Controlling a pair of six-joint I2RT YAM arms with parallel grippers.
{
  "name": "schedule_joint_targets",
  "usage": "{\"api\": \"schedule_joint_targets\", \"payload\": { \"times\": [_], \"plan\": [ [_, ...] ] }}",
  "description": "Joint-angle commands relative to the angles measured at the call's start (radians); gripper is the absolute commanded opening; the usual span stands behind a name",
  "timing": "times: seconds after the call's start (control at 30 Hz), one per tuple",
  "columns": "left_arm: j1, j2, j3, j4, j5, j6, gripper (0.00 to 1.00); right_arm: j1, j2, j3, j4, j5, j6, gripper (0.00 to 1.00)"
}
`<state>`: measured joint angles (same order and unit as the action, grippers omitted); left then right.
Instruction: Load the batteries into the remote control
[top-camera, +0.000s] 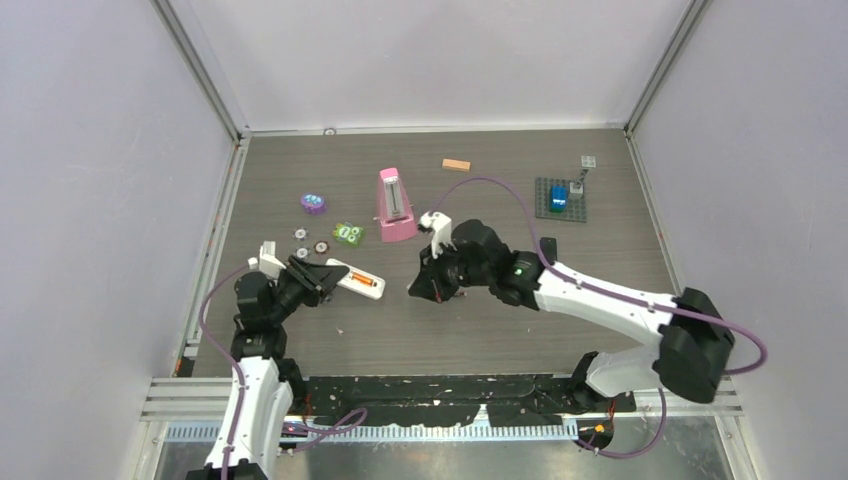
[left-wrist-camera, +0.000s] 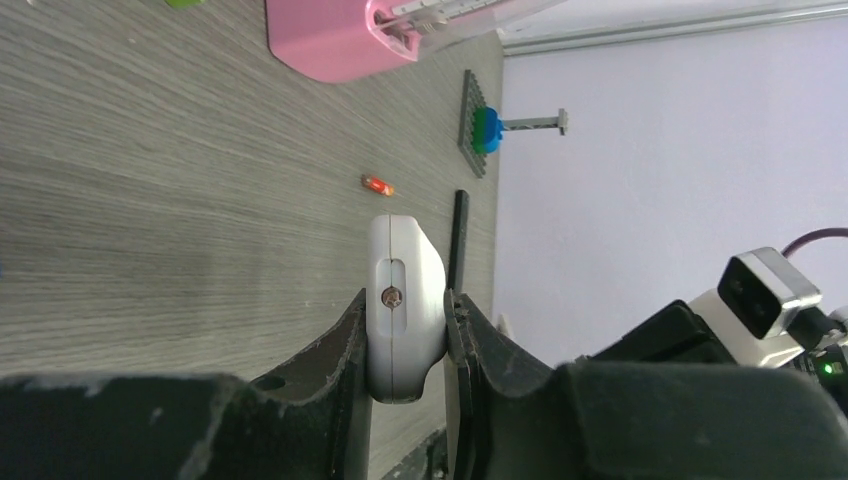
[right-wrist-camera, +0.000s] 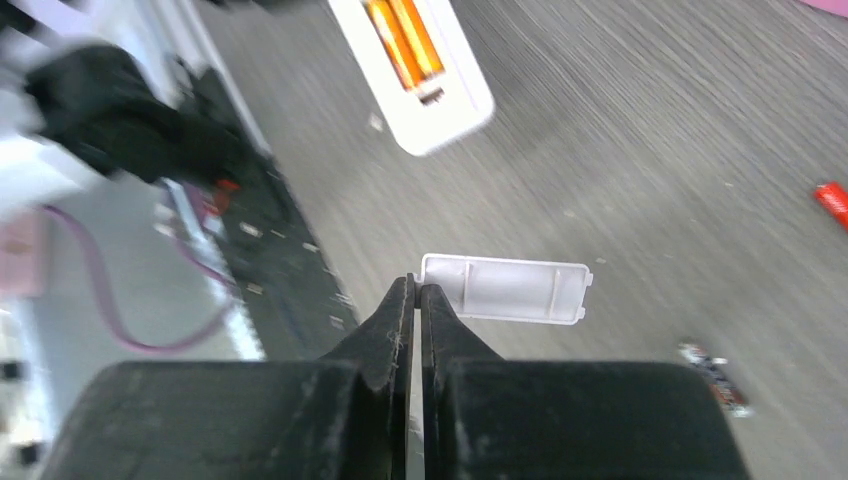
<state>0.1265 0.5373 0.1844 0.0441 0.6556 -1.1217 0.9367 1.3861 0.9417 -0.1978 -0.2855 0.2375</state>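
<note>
The white remote control (top-camera: 357, 281) is held up off the table with its back compartment open, and two orange batteries (right-wrist-camera: 405, 40) sit in it. My left gripper (left-wrist-camera: 405, 300) is shut on the remote's near end (left-wrist-camera: 403, 300). My right gripper (right-wrist-camera: 415, 285) hangs over the table to the right of the remote (right-wrist-camera: 430, 90), its jaws shut on one edge of the white battery cover (right-wrist-camera: 505, 290). A red battery (right-wrist-camera: 832, 203) lies loose on the table, also seen as a small red cell (left-wrist-camera: 378, 185) beyond the remote. In the top view, the right gripper (top-camera: 425, 290) hides the cover.
A pink metronome (top-camera: 396, 205) stands behind the remote. A green toy (top-camera: 348, 233), a purple disc (top-camera: 313, 204) and small round pieces (top-camera: 310, 245) lie at the back left. An orange-tan block (top-camera: 456, 165) and a grey baseplate (top-camera: 545, 208) with a blue brick are farther back.
</note>
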Motion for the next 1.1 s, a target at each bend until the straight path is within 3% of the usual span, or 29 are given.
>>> {"api": "schedule_joint_targets", "payload": {
  "times": [0.0,0.1,0.17,0.37,0.57,1.07],
  "plan": [
    [0.000,-0.029,-0.043,0.211,0.080,-0.194,0.00,0.006,-0.146,-0.102,0.333,-0.015,0.468,0.05],
    [-0.014,-0.061,-0.058,0.286,0.084,-0.304,0.00,0.035,-0.232,-0.187,0.583,0.051,0.691,0.05],
    [-0.026,-0.094,-0.055,0.302,0.078,-0.359,0.00,0.064,-0.267,-0.204,0.662,0.131,0.753,0.05],
    [-0.045,-0.200,-0.050,0.344,0.047,-0.536,0.00,0.174,-0.246,-0.197,0.896,0.314,0.867,0.05],
    [-0.080,-0.182,-0.045,0.509,0.041,-0.687,0.00,0.220,-0.166,-0.177,1.082,0.408,0.928,0.05],
    [-0.089,-0.174,0.001,0.557,0.023,-0.724,0.00,0.234,-0.121,-0.179,1.141,0.453,1.031,0.05]
  ]
}}
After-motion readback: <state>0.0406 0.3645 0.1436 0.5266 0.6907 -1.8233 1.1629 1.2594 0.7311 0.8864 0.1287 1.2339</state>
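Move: The remote, batteries in its open back, lies about 10 cm to the left of the right hand, some 2 cm farther out and about level with it; the cover is already in the right fingers. From that hand the metronome stands 20 cm ahead and 4 cm left, a loose orange battery 13 cm ahead and 6 cm right, the latter on the table some 14 cm below. The left hand holds the remote, whose middle is 3 cm to its right, 2 cm back and about level. The battery cover, still pinched by the right fingers, is swept up fast by about 22 cm and some 5 cm left towards the remote, while that wrist rolls nearly 70 degrees so the fingers swing from down-left to pointing left and slightly up. The left hand keeps its grip on the remote, raises it about 13 cm with a little drift back and right, and rolls it some 30 degrees, right side up. ##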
